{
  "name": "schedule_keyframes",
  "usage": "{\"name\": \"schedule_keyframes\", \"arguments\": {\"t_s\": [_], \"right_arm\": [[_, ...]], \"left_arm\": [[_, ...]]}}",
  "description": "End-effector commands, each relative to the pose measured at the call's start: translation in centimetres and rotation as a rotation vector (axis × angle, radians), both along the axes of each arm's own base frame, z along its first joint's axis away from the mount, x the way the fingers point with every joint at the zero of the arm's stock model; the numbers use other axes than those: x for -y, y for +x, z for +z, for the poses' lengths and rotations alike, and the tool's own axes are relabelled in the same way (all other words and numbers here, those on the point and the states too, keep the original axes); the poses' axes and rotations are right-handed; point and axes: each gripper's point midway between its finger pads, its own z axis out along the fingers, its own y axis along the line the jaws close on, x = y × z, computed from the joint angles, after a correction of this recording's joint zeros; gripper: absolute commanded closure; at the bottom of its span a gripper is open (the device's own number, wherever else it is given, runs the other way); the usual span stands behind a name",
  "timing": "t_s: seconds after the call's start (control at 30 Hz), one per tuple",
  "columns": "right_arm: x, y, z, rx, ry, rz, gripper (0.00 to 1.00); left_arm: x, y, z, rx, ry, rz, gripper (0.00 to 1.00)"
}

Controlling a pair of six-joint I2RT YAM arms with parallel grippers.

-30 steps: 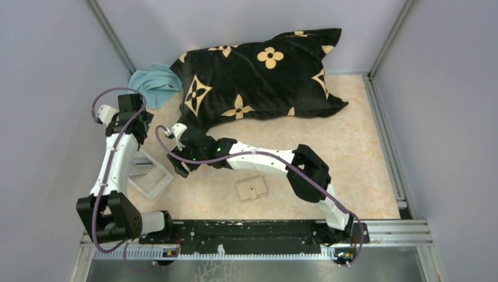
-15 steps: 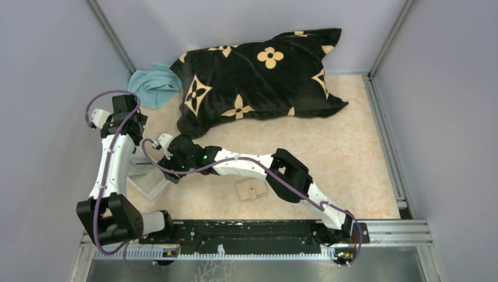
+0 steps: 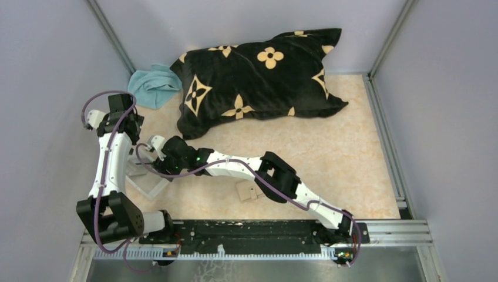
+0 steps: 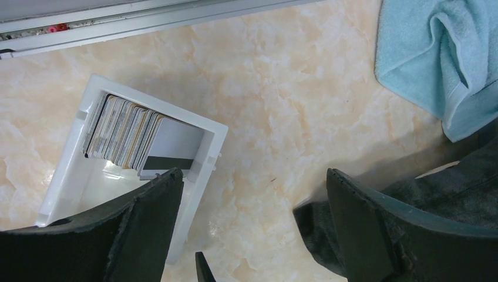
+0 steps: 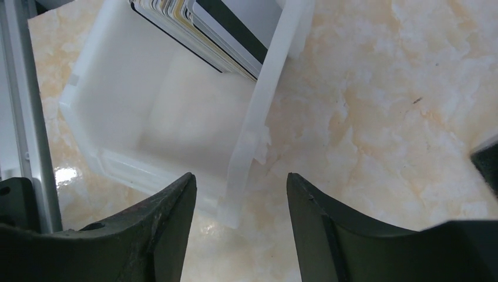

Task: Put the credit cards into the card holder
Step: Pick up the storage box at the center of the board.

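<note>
The credit cards (image 4: 120, 132) stand as a stack on edge at one end of a clear shallow tray (image 4: 202, 154); the same cards (image 5: 211, 29) show at the top of the right wrist view. My right gripper (image 5: 241, 179) is open, low over the tray's corner, with its side wall (image 5: 258, 135) between the fingers and not pinched. Higher up, my left gripper (image 4: 252, 176) is wide open and empty, beside the tray. The tan card holder (image 3: 248, 192) lies closed on the table, partly hidden under my right arm. From above, the right gripper (image 3: 157, 167) is at the tray (image 3: 148, 187).
A black pillow (image 3: 258, 82) with tan flowers lies across the back. A light blue towel (image 3: 152, 85) is bunched at the back left and also shows in the left wrist view (image 4: 434, 59). Grey walls and metal rails enclose the table.
My right arm has stretched left and down until its gripper reached the tray, its fingers narrowing slightly. The left gripper has drawn a little left and back.
</note>
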Motion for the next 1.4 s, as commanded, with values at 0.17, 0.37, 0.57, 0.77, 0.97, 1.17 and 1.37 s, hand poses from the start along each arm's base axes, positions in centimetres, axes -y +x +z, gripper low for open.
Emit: {"name": "schedule_keyframes", "arguments": {"t_s": [0.17, 0.37, 0.57, 0.77, 0.97, 1.17, 1.37], "right_arm": [[-2.3, 2.3, 1.7, 0.066, 0.097, -0.022, 0.49], [-2.9, 2.9, 0.8, 0.082, 0.103, -0.025, 0.69], [-2.4, 3.7, 0.2, 0.119, 0.067, -0.052, 0.98], [0.0, 4.3, 1.3, 0.162, 0.045, -0.110, 1.00], [4.8, 5.7, 3.2, 0.219, 0.002, -0.235, 1.00], [11.4, 7.8, 3.1, 0.249, -0.080, -0.403, 1.00], [17.6, 8.9, 2.8, 0.244, -0.123, -0.540, 1.00]], "left_arm": [[-0.6, -0.2, -0.2, -0.007, -0.018, 0.061, 0.03], [-1.0, -0.4, 0.1, 0.000, -0.001, 0.069, 0.03], [-1.0, -0.9, -0.1, -0.009, 0.004, 0.073, 0.03], [-0.9, -1.9, -0.5, -0.018, 0.010, 0.084, 0.03], [-0.4, -2.4, -0.7, -0.007, -0.011, 0.080, 0.03], [0.4, -3.0, -1.8, -0.003, -0.040, 0.052, 0.04], [1.3, -4.0, -3.4, -0.022, -0.055, -0.008, 0.05]]}}
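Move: Around the near right part of the storage box's forward long rim hover the right hand's open fingers. The box's middle lies some 7 cm to this hand's left, level with it fore and aft, about 4 cm below; the credit cards in it are about 11 cm left and 4 cm ahead. The card holder lies roughly 30 cm right and 5 cm back, 6 cm below. From the left hand the box lies about 13 cm back, 3 cm right and 15 cm below. Easing forward and down by 2 to 3 cm, the right hand sets one finger inside the box and one outside, closes on the forward rim and pinches it. It then pulls the box about 15 cm to the right and slightly forward, turning some 20 degrees clockwise with hardly any rise. The empty left hand stays open and only late moves back and down, about 3 cm each. ##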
